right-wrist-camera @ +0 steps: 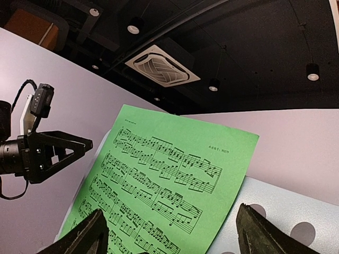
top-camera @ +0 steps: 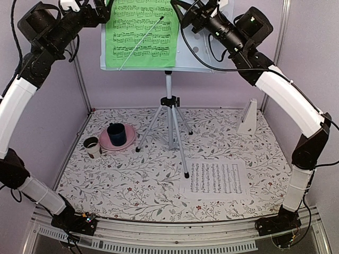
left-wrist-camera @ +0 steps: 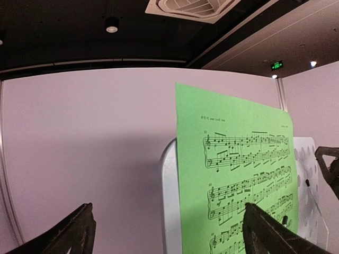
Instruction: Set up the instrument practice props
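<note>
The green sheet leans upright on the left half of the pale grey music stand's hole-punched desk, with a thin wire arm lying across it. The tripod stands mid-table. My left gripper is open at the sheet's upper left edge. From the left wrist, the open gripper frames the desk's edge and the sheet, gripping neither. My right gripper is open at the sheet's upper right. Its wrist view shows nothing held in front of the sheet. The white sheet lies flat. The metronome stands back right.
A dark blue cup sits on a pink plate at the left of the table, with a small white cup beside it. Pale walls and metal posts close in the back and sides.
</note>
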Robot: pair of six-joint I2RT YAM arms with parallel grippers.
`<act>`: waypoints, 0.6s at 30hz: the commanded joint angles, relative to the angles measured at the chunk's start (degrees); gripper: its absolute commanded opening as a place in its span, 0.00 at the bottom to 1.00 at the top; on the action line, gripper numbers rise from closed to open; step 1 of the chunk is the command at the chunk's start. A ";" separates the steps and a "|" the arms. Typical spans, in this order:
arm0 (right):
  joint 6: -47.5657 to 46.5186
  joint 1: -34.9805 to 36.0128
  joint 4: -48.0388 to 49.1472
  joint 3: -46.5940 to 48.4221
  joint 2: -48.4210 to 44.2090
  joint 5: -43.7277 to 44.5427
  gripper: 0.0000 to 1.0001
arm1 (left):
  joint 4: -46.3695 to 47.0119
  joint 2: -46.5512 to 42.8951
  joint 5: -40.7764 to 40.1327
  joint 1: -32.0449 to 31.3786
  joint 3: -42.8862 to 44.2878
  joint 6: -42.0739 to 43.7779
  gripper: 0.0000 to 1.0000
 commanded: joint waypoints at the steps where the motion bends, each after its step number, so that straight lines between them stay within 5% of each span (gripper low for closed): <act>1: 0.54 -0.32 -0.27 -1.24 -3.13 -2.13 0.85 | 0.81 -3.85 0.74 -0.95 -4.27 0.10 0.98; 11: 1.15 -0.34 -8.51 -8.16 -11.12 -1.95 0.88 | 1.08 -15.62 0.56 -1.22 -22.34 -1.07 0.99; 18: 3.41 -0.70 -9.96 -25.23 -21.92 2.02 0.89 | -0.17 -25.82 -2.59 -1.10 -38.62 -5.75 0.99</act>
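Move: The green music sheet, already on the left half of the stand, has its middle about 8 cm ahead, 11 cm right and 4 cm below my left hand; from my right hand it is some 8 cm ahead, 11 cm left and 4 cm below. The wire page holder's tip lies 4 cm right of the sheet's middle. The white music sheet on the table lies roughly 20 cm right, 8 cm back and 66 cm below my right hand. With both grippers empty and open, I back off from the stand. My left hand first eases back, then sinks ever faster just outside the green sheet's left edge, about 11 cm down and 4 cm back, drifting slightly left and tipping some 10 degrees downward. My right hand draws back and to the right across the stand's bare half, around 4 cm each way, dipping a little late on. ##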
